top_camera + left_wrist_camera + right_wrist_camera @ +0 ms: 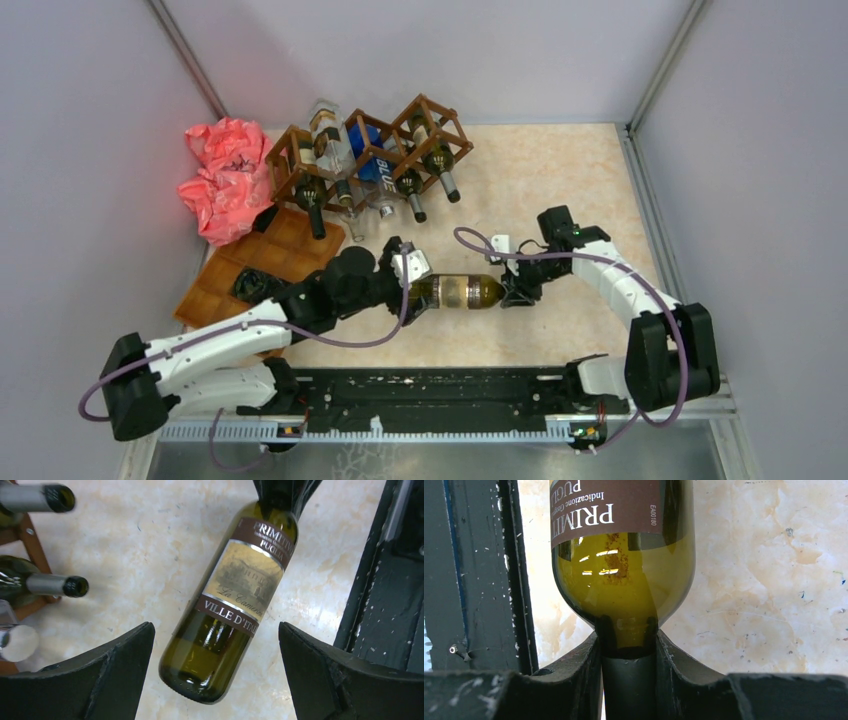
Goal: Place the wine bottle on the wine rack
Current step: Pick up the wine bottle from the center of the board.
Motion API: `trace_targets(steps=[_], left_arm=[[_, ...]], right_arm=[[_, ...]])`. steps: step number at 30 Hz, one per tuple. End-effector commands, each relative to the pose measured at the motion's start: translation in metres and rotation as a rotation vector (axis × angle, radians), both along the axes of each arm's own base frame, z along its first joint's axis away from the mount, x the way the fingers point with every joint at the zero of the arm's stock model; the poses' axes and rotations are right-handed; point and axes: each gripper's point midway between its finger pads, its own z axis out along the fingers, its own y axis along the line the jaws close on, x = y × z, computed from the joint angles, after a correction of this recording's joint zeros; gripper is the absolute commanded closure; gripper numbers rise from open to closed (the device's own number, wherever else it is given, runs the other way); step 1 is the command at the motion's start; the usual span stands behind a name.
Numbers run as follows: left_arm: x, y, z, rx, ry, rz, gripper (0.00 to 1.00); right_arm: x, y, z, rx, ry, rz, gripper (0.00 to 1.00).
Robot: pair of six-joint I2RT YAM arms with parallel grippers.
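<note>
The wine bottle (462,292), olive-green glass with a brown and cream label, lies level over the tabletop in front of the arms. My right gripper (515,290) is shut on its neck; in the right wrist view the neck (628,645) is pinched between both fingers and the bottle's shoulder (624,580) is just beyond. My left gripper (412,280) is open above the base end. In the left wrist view the bottle (235,595) lies beyond the spread fingers (120,670) without touching them. The dark wooden wine rack (432,110) stands at the back left.
Several bottles fill the rack, necks pointing at the arms (55,585). A pink plastic bag (225,180) lies left of the rack, and a flat brown compartment tray (255,265) lies under my left arm. A black rail (440,400) runs along the near edge. Grey walls enclose the table.
</note>
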Motion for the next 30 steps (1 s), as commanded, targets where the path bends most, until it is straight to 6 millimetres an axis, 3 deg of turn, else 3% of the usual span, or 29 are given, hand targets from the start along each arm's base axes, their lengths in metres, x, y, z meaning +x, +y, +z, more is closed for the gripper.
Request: trace_targets(steps=[1,9,18,25,30], left_arm=[[-0.001,0.004,0.047,-0.147,-0.035,0.04,0.01],[0.009,0.032,0.11,-0.319,-0.016,0.086,0.01],[0.039,0.058,0.15,-0.372,-0.004,0.168,0.01],[0.033,0.062,0.181,-0.51,-0.021,0.172,0.01],[0.012,0.073,0.214,-0.637,-0.047,0.15,0.01]], right_arm=[[0.005,0.019,0.039,0.164,-0.074,0.034,1.0],[0.005,0.019,0.044,0.176,-0.07,0.034,1.0],[0.003,0.017,0.061,0.168,-0.092,0.043,1.0],[0.002,0.017,0.095,0.175,-0.132,0.054,1.0],[0.006,0.02,0.125,0.2,-0.15,0.041,1.0]])
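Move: Gripped at the neck by the right hand, the wine bottle lies roughly level, its middle about 7 cm to that hand's left; the wine rack's middle is some 28 cm ahead, 26 cm left and 3 cm higher, the rightmost racked bottle about 27 cm ahead, 13 cm left and 5 cm up. From the open left hand, the wine bottle's middle is about 7 cm right and 9 cm below, the wine rack some 28 cm ahead, 12 cm left and 6 cm lower. Rising about 17 cm, the wide-open, empty left hand draws away from the wine bottle, also shifting some 6 cm left and a little forward, its fingers tipping up nearly 30 degrees. The right hand keeps its pinch on the neck, nearly still at first, then lifts straight up about 7 cm. ##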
